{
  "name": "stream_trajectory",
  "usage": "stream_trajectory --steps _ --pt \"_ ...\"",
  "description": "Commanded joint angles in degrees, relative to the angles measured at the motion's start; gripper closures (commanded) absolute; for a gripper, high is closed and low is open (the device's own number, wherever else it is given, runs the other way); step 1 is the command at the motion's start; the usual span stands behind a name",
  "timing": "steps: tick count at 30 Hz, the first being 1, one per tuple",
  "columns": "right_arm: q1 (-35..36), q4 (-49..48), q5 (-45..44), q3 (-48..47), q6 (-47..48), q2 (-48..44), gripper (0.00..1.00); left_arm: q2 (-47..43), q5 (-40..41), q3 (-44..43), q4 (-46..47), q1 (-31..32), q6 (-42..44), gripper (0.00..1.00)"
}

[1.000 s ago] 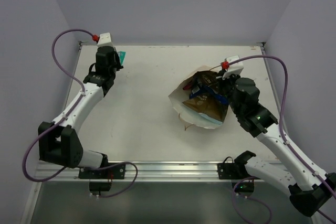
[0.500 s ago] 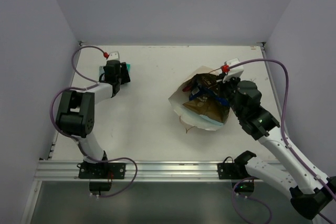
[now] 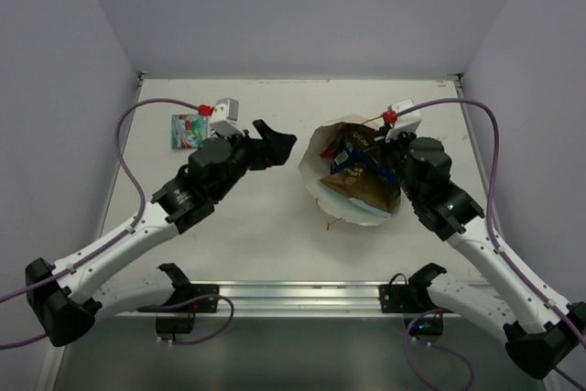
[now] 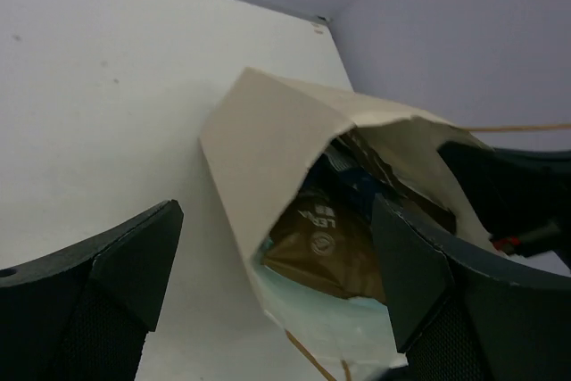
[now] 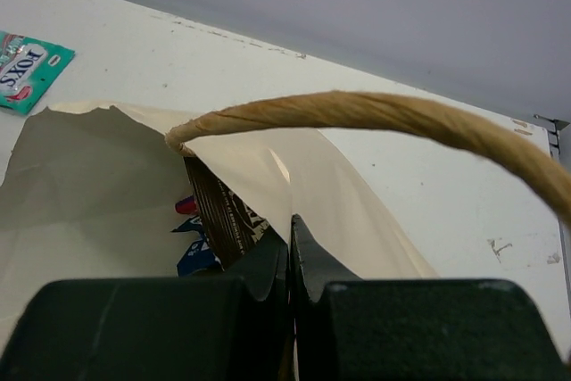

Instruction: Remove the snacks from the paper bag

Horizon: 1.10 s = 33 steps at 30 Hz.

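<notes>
The cream paper bag (image 3: 320, 182) lies on the right half of the table with its mouth held up and open. My right gripper (image 3: 394, 153) is shut on the bag's rim (image 5: 312, 176), just under a brown cord handle (image 5: 384, 113). Several snacks show inside: an olive-brown packet (image 4: 321, 238), a dark brown-white one (image 5: 223, 211) and a blue one (image 5: 198, 258). A green-red packet (image 3: 189, 130) lies flat at the far left of the table. My left gripper (image 3: 277, 142) hangs open just left of the bag's mouth with nothing between its fingers (image 4: 125, 274).
Grey walls close the table (image 3: 256, 217) at the back and both sides. A metal rail (image 3: 293, 295) with both arm bases runs along the near edge. Purple cables loop beside each arm.
My left gripper has opened and let go of the green-red packet at the far left, then swung right to the bag's mouth. The right gripper has kept its hold on the rim.
</notes>
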<state>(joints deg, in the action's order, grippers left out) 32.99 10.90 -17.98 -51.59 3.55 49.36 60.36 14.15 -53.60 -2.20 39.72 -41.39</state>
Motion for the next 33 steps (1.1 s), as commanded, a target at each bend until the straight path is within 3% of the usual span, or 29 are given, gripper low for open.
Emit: stream_trajectory --steps 1,5,9,13,25,33 --pt "-0.21 1.5 -0.57 -2.02 -1.97 1.7 1.0 0.11 8.17 1.75 -4.57 8.77 -10.99 0.07" --pt "-0.3 1.85 -0.13 -3.34 -2.41 3.11 1.0 6.24 11.14 -2.19 -4.13 18.34 -13.81 0.11" --pt "-0.21 1.85 -0.13 -3.78 -2.94 3.28 1.0 13.63 13.09 -8.43 -2.99 22.58 -13.02 0.16" --pt "-0.21 2.2 0.22 -3.6 -2.94 3.19 1.0 20.05 12.48 -14.49 -1.67 23.55 -13.02 0.27" --pt "-0.3 2.46 1.63 -2.99 -4.78 1.97 1.0 37.27 14.14 -27.51 -2.02 24.26 -11.18 0.32" --pt "-0.21 2.55 2.07 -3.43 -4.61 0.29 1.0 41.33 13.27 -30.77 -1.5 23.12 -10.38 0.37"
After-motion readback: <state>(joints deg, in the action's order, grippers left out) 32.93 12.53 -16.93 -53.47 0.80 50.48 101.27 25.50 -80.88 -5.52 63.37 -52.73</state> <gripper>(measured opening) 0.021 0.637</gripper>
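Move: The blue packet in the open paper bag lies about 25 cm to the left hand's right, some 3 cm farther out and 13 cm lower. The brown packet is some 6 cm nearer the base than it and slightly lower; the dark brown long packet stands about 3 cm beyond it and 5 cm higher. From the right hand, the blue packet lies about 7 cm left, 2 cm ahead and 11 cm down. The packets in the bag draw the empty left hand in: it swings about 22 cm to the right, first drawing back some 7 cm and then easing forward again, and sinks about 9 cm through the bag's mouth. It tips down and turns slightly clockwise while the fingers narrow but stay open, coming close to the blue and brown packets. The right hand keeps its pinch on the rim, nearly still. ##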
